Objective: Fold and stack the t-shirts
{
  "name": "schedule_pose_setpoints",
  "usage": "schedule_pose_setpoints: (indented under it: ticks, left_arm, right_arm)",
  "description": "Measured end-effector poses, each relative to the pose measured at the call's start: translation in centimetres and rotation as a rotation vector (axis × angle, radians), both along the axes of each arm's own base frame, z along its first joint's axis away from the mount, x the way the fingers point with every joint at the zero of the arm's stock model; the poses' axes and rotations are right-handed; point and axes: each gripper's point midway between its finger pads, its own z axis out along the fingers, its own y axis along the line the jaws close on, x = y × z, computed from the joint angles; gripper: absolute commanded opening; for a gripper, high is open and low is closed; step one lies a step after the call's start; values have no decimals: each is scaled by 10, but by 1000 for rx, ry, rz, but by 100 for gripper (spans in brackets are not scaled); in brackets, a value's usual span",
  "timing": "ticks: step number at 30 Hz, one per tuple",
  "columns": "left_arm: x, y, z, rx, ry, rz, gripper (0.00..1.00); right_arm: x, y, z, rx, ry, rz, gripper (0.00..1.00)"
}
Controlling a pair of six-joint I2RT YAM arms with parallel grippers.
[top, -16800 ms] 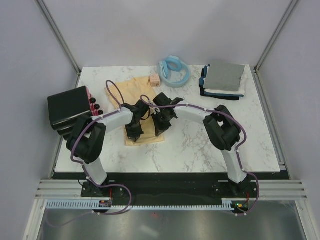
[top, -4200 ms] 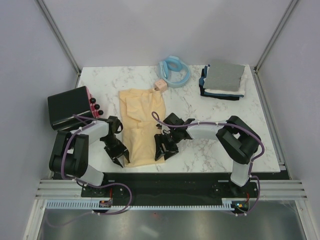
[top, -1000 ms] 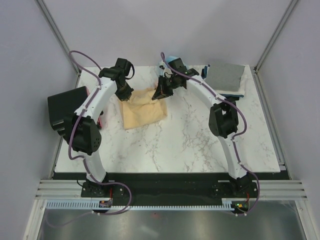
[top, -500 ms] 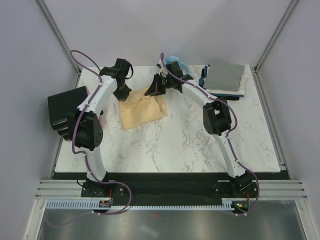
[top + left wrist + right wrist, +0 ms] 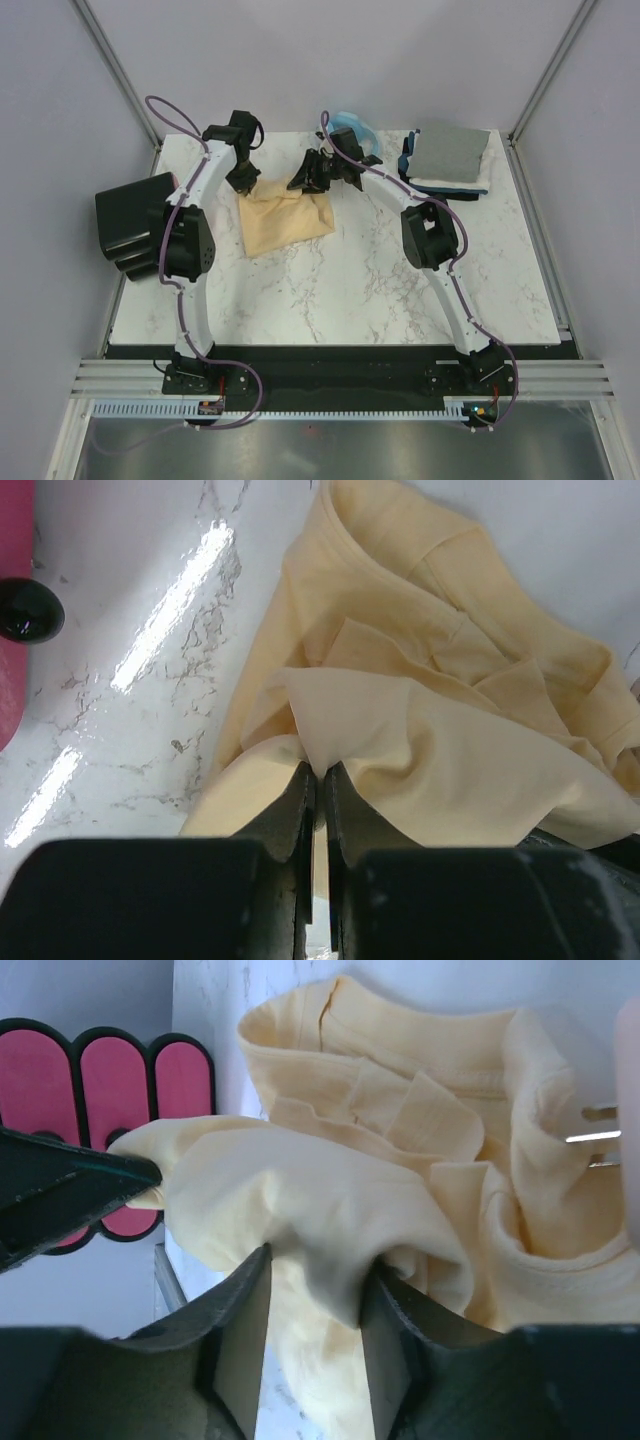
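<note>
The pale yellow-cream t-shirt point(image 5: 285, 222) lies half-folded and rumpled at the back left of the marble table point(image 5: 380, 280). My left gripper point(image 5: 243, 182) is at its back left corner, shut on a pinch of the yellow cloth point(image 5: 400, 750), which rises from between the left gripper's point(image 5: 319, 772) tips. My right gripper point(image 5: 303, 180) hangs over the back right corner. In the right wrist view the right gripper point(image 5: 317, 1260) stands open, with a loose fold of the shirt point(image 5: 300, 1200) sagging between its fingers. Folded grey, white and dark navy t-shirts point(image 5: 447, 158) are stacked at the back right.
A black box point(image 5: 135, 215) with a pink-red side point(image 5: 110, 1070) sits on the table's left edge, close to the left arm. A light blue ring-shaped thing point(image 5: 355, 125) lies at the back edge behind the right arm. Grey walls close in at the back.
The right gripper's jaws have come apart from a shut grip on the shirt and it has shifted slightly left. The left gripper stays shut on the cloth and has moved slightly back.
</note>
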Motion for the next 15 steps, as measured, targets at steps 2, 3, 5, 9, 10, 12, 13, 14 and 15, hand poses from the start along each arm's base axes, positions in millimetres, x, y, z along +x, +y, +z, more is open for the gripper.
schedule_pose_setpoints:
  ticks: [2,3,5,9,10,12,13,14,15]
  left_arm:
    - [7,4,0,-1,-5,7,15]
    - [11,5,-1,-1,-4,12,16]
    - [15,8,-2,-5,-1,19,17]
    - [17,13,-4,-4,11,29,22]
    - [16,14,-4,-2,16,30,23]
    - [14,15,-4,1,23,31,25]
    - [13,16,-4,3,27,31,25]
    - [12,17,-4,6,30,32,25]
    - [12,18,-4,9,33,32,25]
  right_arm:
    - [4,-1,0,-6,-10,-17,55]
    - [7,-2,-1,-13,-17,-29,57]
    - [10,-3,-1,-19,-24,-45,58]
    - [19,-3,11,-5,-58,-63,62]
    - [22,-2,15,7,-70,-69,64]
    - [27,-2,22,27,-89,-80,64]
    - [30,-2,25,36,-98,-87,64]
    - [32,-3,28,44,-102,-93,63]
    - [36,-4,31,53,-107,-104,63]
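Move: Between its almost shut tips the left hand still has one corner of the t-shirt's folded-over flap; the t-shirt's middle lies roughly 9 cm to its right, 7 cm back and 5 cm below. From the right hand, whose fingers have already begun to open, that middle is about 9 cm back, 4 cm left and 3 cm below; the pink block stands some 6 cm ahead and 2 cm right, the blue ring about 11 cm ahead and 13 cm right. Opening further from about a third to nearly two-thirds, the right fingers ease off the flap as the hand goes forward about 3.5 cm towards the pink block, then also rises some 3 cm. The left hand slides about 2 cm left and a little forward, staying low; its fingers part to about a quarter, loosening their pinch with the corner still between them. ##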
